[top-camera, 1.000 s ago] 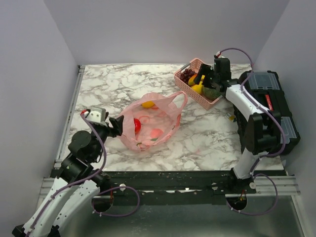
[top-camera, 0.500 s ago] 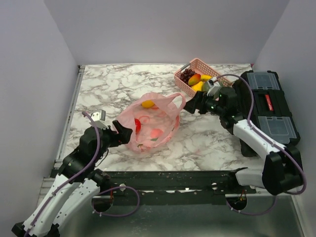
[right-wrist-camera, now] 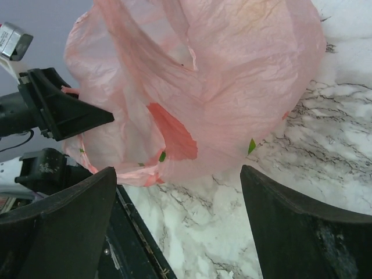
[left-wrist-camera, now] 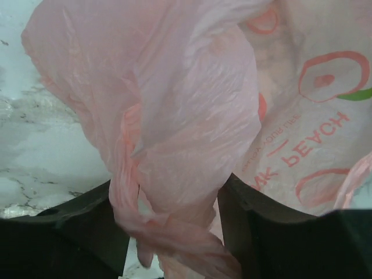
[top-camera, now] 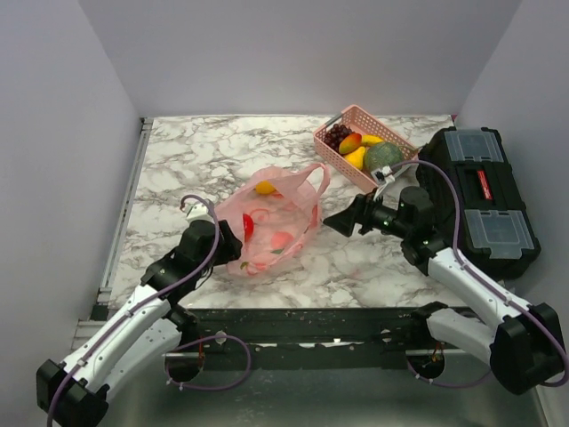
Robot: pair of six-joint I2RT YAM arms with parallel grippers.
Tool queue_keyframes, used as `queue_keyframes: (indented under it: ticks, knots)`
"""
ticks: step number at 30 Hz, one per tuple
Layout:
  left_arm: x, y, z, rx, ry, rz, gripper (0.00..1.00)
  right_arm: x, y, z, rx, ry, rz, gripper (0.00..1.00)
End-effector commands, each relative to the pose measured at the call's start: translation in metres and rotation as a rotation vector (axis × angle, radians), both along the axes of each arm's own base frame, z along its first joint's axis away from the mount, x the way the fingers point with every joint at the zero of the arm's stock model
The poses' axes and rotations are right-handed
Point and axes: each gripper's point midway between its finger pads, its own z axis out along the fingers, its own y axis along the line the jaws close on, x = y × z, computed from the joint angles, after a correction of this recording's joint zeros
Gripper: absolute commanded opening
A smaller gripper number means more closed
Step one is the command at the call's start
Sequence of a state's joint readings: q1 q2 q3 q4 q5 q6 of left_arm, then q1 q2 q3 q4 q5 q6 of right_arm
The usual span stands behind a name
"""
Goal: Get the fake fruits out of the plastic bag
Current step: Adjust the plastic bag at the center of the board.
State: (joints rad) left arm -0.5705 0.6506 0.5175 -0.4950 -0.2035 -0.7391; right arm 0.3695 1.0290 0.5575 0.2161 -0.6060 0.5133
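Observation:
The pink plastic bag [top-camera: 276, 222] lies on the marble table. A yellow fruit [top-camera: 265, 188] shows at its mouth and a red apple [top-camera: 247, 227] shows through its left side. My left gripper [top-camera: 233, 245] is at the bag's near-left corner, closing on a twisted bunch of the bag [left-wrist-camera: 174, 232]. My right gripper [top-camera: 336, 222] is open and empty just right of the bag, facing it [right-wrist-camera: 177, 195]. The bag [right-wrist-camera: 221, 75] fills the right wrist view, with a red shape [right-wrist-camera: 171, 133] showing through the plastic.
A pink lattice basket [top-camera: 331, 153] at the back right holds grapes [top-camera: 336, 134], yellow and orange fruits [top-camera: 356, 149] and a green melon [top-camera: 384, 157]. A black toolbox [top-camera: 484, 191] stands at the right edge. The table's front edge [top-camera: 356, 307] is close below the bag.
My right arm came away from the basket, leaving the melon there, and moved down-left to the bag's right side. My left gripper shifted right and nearer, closing on the bag.

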Motion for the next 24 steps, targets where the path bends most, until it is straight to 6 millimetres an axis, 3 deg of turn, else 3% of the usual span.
queue_keyframes:
  ticks: [1, 3, 5, 9, 12, 15, 20, 24]
  knots:
    - [0.024, 0.007, 0.019, 0.061, -0.154, 0.014, 0.41, 0.015, 0.003, 0.002, -0.035, -0.033, -0.07, 0.9]
    - [0.032, 0.007, 0.032, 0.102, -0.238, -0.024, 0.27, 0.024, 0.009, 0.001, -0.063, -0.044, -0.099, 0.9]
    - [0.04, 0.006, 0.051, 0.157, -0.338, -0.074, 0.02, 0.031, 0.02, 0.0, -0.102, -0.049, -0.124, 0.9]
    - [0.048, -0.009, 0.094, 0.329, -0.533, -0.297, 0.0, 0.036, 0.04, 0.008, -0.131, -0.083, -0.173, 0.89]
    - [0.046, -0.012, 0.108, 0.372, -0.594, -0.36, 0.0, 0.037, 0.042, 0.013, -0.127, -0.085, -0.203, 0.84]
    - [0.037, -0.009, 0.093, 0.361, -0.564, -0.372, 0.0, 0.034, 0.033, 0.015, -0.157, -0.102, -0.243, 0.83]
    - [0.02, 0.017, 0.039, 0.369, -0.392, -0.272, 0.0, 0.028, 0.009, 0.021, -0.232, -0.131, -0.307, 0.85]
    - [0.017, 0.029, 0.041, 0.323, -0.434, -0.177, 0.0, 0.024, 0.004, 0.045, -0.247, -0.171, -0.301, 0.85]
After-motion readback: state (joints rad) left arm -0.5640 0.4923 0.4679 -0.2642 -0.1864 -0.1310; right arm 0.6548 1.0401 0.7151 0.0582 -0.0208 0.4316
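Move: The plastic bag's left rim already hangs between the left fingers. The red apple inside lies some 8 cm ahead, 4 cm right of and 8 cm below that hand, with the lemon about 9 cm beyond the apple and 4 cm farther right. From the right hand, the bag's right flap is roughly 5 cm ahead and 5 cm left, a little lower; the fruit basket stands about 23 cm ahead, 7 cm right and 15 cm below. The left fingers pinch shut on the bag's left rim and carry it up about 9 cm and forward 4, the hand tipping its fingers upward some 30 degrees, then ease down, back and slightly left, still gripping. The right hand, fingers staying open, reaches left about 5 cm and slightly forward to the right flap, then draws back right, rising and turning about 15 degrees clockwise. ##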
